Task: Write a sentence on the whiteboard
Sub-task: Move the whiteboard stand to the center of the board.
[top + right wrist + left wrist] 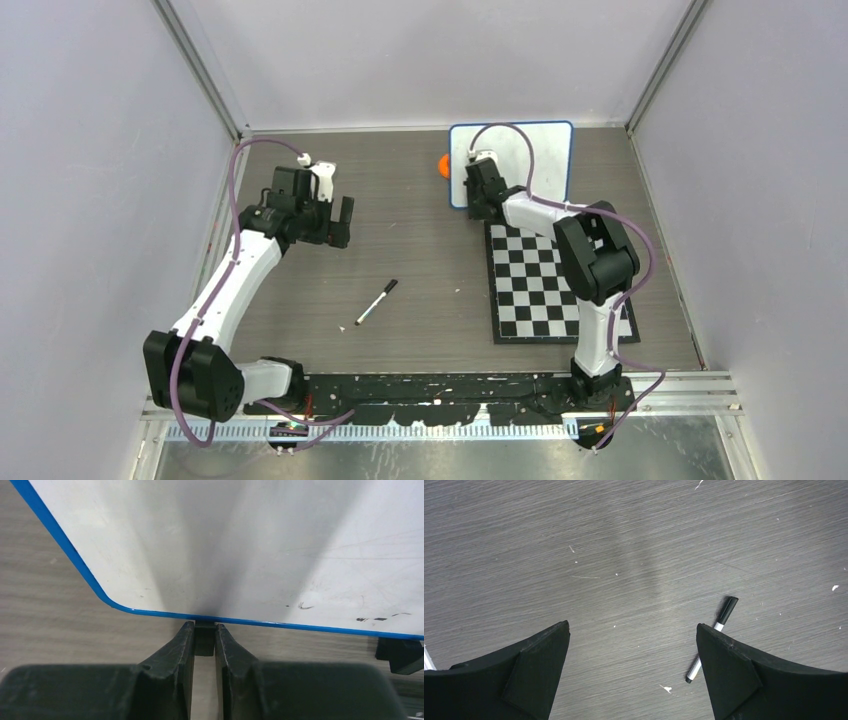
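Observation:
The whiteboard (540,150) lies at the far right of the table, white with a blue rim. My right gripper (476,208) is at its near-left corner. In the right wrist view the right gripper (204,629) is shut on a small black foot (204,642) under the blue edge of the whiteboard (250,545). The sentence is out of view; the surface I see bears only faint scuffs. A black-capped marker (376,302) lies on the table's middle. My left gripper (335,222) hangs open over the far left, and the marker (726,611) lies just beyond the right finger of the left gripper (633,630).
A black-and-white checkered board (545,285) lies in front of the whiteboard, under my right arm. A small orange object (444,165) sits at the whiteboard's left edge. A second black foot (400,655) shows at the right. Grey walls close in the table.

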Robot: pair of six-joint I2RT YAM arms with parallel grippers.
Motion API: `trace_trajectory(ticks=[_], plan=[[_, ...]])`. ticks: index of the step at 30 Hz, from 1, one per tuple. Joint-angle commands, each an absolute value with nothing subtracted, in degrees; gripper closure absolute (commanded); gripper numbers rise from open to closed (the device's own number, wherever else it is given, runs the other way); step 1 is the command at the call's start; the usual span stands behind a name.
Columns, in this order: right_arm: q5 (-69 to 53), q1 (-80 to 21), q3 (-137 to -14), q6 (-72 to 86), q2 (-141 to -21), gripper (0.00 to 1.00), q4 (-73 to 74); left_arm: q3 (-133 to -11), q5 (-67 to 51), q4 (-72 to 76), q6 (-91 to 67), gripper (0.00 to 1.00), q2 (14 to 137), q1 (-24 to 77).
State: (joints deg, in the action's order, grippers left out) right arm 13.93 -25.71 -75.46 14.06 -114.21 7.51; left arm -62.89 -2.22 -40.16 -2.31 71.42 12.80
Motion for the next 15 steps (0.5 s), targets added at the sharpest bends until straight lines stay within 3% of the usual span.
trace_trajectory(ticks=[1, 8, 15], plan=[[11.81, -30.04, -74.36, 11.83, -109.64, 1.0, 6.05, -67.48, -5.13, -41.41, -1.55, 0.0, 72.34, 10.45], [13.35, -36.37, -75.08, 10.52, -110.36, 1.0, 5.84, -69.88, -14.86, -41.34, -4.4, 0.0, 72.98, 1.6], [17.87, -39.45, -73.98, 12.49, -110.56, 1.0, 5.97, -67.98, -18.12, -40.66, -2.07, 0.0, 71.07, 0.78]])
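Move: The right hand already grips the whiteboard stand near its lower left corner; the open middle of the table lies about 8 cm to its left and 9 cm back, 4 cm lower. The board's centre is some 8 cm ahead and 9 cm right, the orange ring 10 cm ahead and 5 cm left, the chessboard 16 cm back and 21 cm right. From the left hand, that middle is roughly 20 cm right, 3 cm ahead, 17 cm below. Right hand, gripping still, draws the stand 9 cm left and back, turning counter-clockwise; left hand retreats leftward, rising. ##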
